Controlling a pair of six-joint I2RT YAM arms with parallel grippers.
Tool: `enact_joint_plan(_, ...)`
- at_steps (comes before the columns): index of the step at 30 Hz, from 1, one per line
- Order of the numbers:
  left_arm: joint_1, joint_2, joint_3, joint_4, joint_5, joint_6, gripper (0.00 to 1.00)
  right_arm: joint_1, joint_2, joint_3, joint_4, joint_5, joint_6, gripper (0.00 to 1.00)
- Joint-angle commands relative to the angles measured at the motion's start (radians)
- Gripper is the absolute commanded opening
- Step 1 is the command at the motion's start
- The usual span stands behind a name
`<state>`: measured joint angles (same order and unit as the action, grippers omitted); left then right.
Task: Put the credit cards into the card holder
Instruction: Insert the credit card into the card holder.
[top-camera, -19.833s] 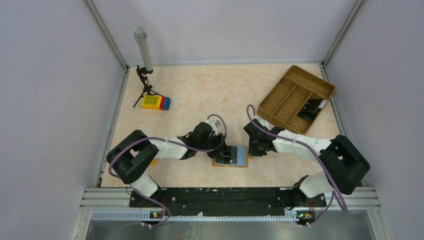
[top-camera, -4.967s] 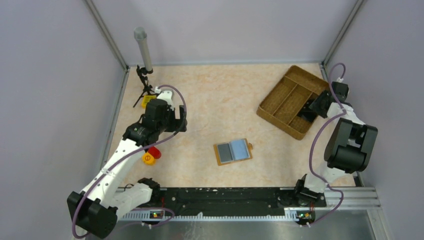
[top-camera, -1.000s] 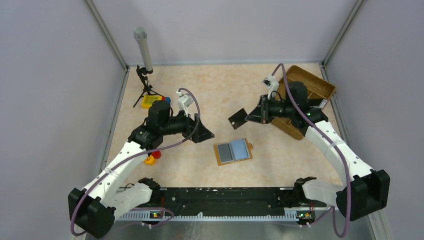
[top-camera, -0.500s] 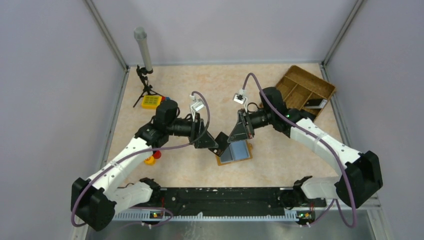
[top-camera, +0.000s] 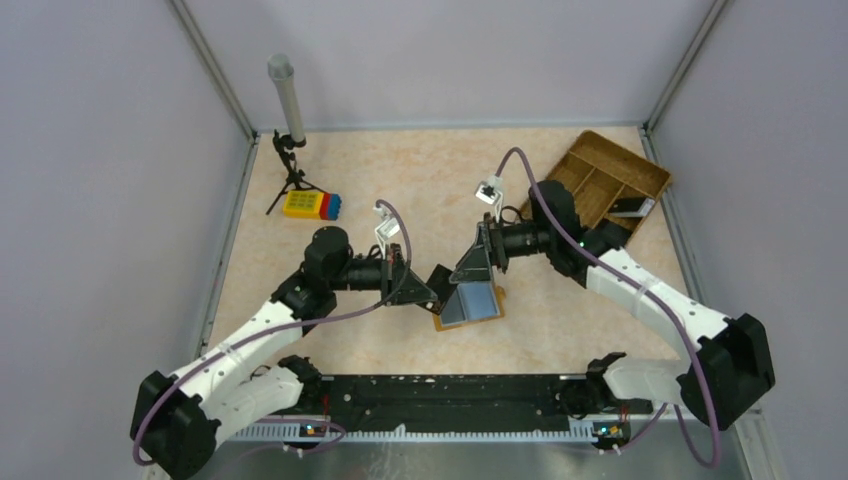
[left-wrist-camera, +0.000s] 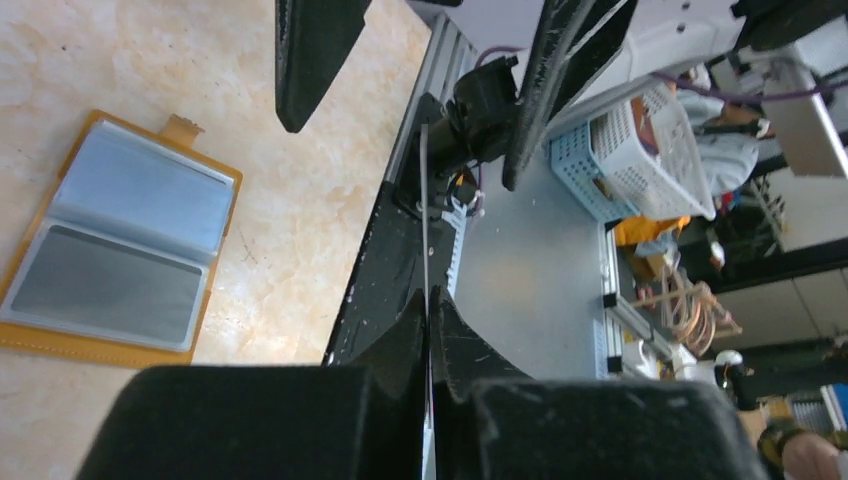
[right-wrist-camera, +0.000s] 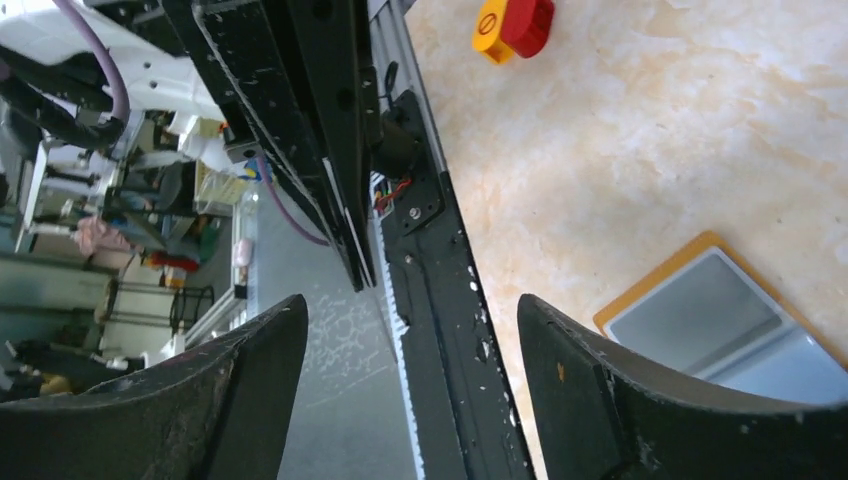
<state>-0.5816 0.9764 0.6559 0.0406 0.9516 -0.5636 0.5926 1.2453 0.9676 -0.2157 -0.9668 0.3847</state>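
The card holder lies open on the table, orange-tan, with a dark grey credit card in its left pocket and the light blue right pocket empty. Just above its left end my left gripper is shut on a black credit card. In the left wrist view that card shows edge-on as a thin line rising from the closed left gripper. My right gripper faces it from the right, open around the card's other end. The right wrist view shows the right gripper wide apart and the card holder below right.
A brown woven tray at the back right holds another black card. A yellow-red-blue block and a small tripod with a grey cylinder stand at the back left. A red and yellow knob lies near the left arm.
The right arm carried the black card from the tray side to the card holder. My left gripper came in and shut on it, and the right gripper opened.
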Motion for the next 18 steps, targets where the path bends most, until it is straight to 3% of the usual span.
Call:
enact_joint_plan(1, -0.023, -0.111, -0.123, 0.391, -0.212, -0.249, 0.00, 0.006, -0.110, -0.131, 0.350, 0.161, 0.254, 0.74)
enact_joint_plan(5, -0.049, -0.160, -0.219, 0.533, -0.374, -0.346, 0.00, 0.006, -0.161, -0.295, 0.681, 0.239, 0.487, 0.63)
enact_joint_plan(8, -0.061, -0.158, -0.250, 0.600, -0.419, -0.386, 0.00, 0.008, -0.176, -0.373, 0.841, 0.286, 0.588, 0.55)
enact_joint_plan(18, -0.084, -0.140, -0.288, 0.683, -0.467, -0.433, 0.00, 0.038, -0.130, -0.433, 1.076, 0.269, 0.707, 0.39)
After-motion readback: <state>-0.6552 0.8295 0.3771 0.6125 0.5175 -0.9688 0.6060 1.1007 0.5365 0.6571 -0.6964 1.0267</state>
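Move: The left hand already holds the black card, its middle about 2 cm to the right of the finger pads and 1 cm ahead. The open card holder lies some 6 cm ahead of this hand, 9 cm to its right and roughly 21 cm below. From the open right hand, the card's middle is about 6 cm to the left, 3 cm back and nearly level; the holder is some 2 cm ahead, in line sideways and about 22 cm below. The left hand keeps its pinch on the card and carries it forward and up by about 4 cm in all above the card holder's near left side, its right-pointing fingers tipping up and swinging counter-clockwise towards forward, some 30 degrees altogether. Facing it, the right hand eases forward a couple of centimetres, sinking slightly before rising to about 2 cm above its start, while its left-pointing fingers tip up and swing clockwise and go from widely open to under half open about the card's free end, with no contact to be made out. ##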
